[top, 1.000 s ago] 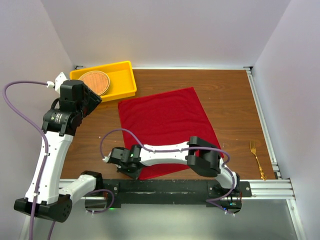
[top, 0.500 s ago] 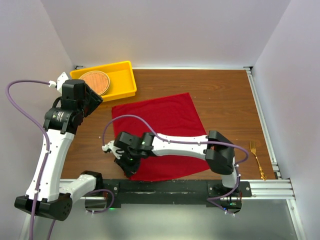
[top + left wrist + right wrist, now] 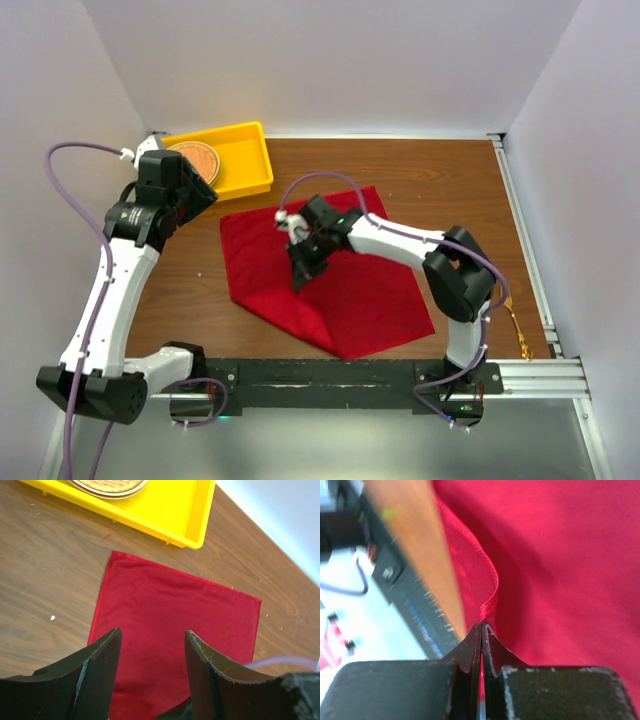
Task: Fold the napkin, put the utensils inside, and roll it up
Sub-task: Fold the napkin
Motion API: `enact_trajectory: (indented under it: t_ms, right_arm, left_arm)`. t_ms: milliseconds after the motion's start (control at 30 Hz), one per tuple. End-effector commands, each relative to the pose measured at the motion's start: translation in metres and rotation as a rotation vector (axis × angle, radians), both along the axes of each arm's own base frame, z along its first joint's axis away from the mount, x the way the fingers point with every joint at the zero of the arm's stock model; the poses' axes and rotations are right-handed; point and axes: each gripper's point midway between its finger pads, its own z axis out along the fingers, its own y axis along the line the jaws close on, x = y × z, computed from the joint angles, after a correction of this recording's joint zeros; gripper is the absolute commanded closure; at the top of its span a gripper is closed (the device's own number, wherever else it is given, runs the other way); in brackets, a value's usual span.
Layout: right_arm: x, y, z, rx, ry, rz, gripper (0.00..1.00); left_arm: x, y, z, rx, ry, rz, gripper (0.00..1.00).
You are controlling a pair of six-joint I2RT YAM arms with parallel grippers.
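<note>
The red napkin (image 3: 350, 285) lies on the wooden table (image 3: 440, 175) with its near-left part lifted and doubled over. My right gripper (image 3: 299, 278) is shut on an edge of it, above the cloth's left half. In the right wrist view the jaws (image 3: 481, 626) pinch a curled red hem, with the napkin (image 3: 560, 565) spread beyond. My left gripper (image 3: 200, 195) hovers open near the napkin's far-left corner; its wrist view shows the napkin (image 3: 175, 615) below the gripper (image 3: 152, 636), with nothing between the fingers. The gold fork (image 3: 517, 325) lies at the near right by the rail.
A yellow tray (image 3: 245, 160) stands at the far left with a round woven mat (image 3: 195, 158) in it; the left wrist view shows the tray (image 3: 195, 515) just beyond the napkin. A metal rail (image 3: 530, 260) runs along the table's right edge. White walls close in three sides.
My right gripper has carried the napkin's near-left corner up and away from the front edge toward the cloth's middle, folding it over. The left gripper has shifted slightly right, staying open.
</note>
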Motion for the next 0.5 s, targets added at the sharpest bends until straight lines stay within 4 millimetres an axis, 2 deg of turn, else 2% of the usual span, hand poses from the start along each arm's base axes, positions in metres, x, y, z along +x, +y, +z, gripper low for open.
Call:
enact_trajectory:
  t_ms: [0, 33, 233, 300, 367, 433, 467]
  right_arm:
    - [0.059, -0.035, 0.025, 0.034, -0.036, -0.107, 1.0]
    - [0.079, -0.049, 0.021, 0.022, -0.03, -0.154, 1.0]
    - [0.154, -0.089, 0.027, 0.029, -0.043, -0.339, 1.0]
    - [0.173, -0.092, 0.035, 0.049, -0.054, -0.374, 1.0]
    - [0.19, -0.101, 0.032, 0.036, -0.055, -0.418, 1.0]
    - [0.212, -0.109, 0.04, 0.042, -0.081, -0.463, 1.0]
    - [0.218, -0.112, 0.035, 0.034, -0.072, -0.484, 1.0]
  left_arm:
    - [0.023, -0.015, -0.011, 0.012, 0.008, -0.115, 0.42]
    - [0.026, -0.017, -0.013, 0.01, 0.01, -0.125, 0.42]
    - [0.044, -0.028, -0.032, -0.015, 0.051, -0.164, 0.42]
    - [0.051, -0.033, -0.04, -0.029, 0.067, -0.18, 0.42]
    - [0.056, -0.038, -0.05, -0.04, 0.093, -0.197, 0.42]
    - [0.061, -0.041, -0.054, -0.049, 0.108, -0.206, 0.42]
    - [0.065, -0.043, -0.06, -0.052, 0.125, -0.213, 0.43]
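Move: My right hand is already pinching the napkin's near-left corner above the cloth. The far-right corner, where it is heading, lies about 27 cm ahead, 20 cm to my right and 8 cm below. From that hand, the far-left corner is some 18 cm ahead and 20 cm left; the near-right corner is roughly 10 cm back and 35 cm right. From my left hand, the far-right corner is about 15 cm ahead, 40 cm right and 27 cm down. Keeping the corner pinched in shut fingers, I sweep my right hand quickly about 19 cm forward and 11 cm to the right, diagonally over the napkin towards its far-right corner, while turning some 25 degrees clockwise. My left hand, empty and half open, sinks about 6 cm and reaches 5 cm forward and a little right, touching nothing. ##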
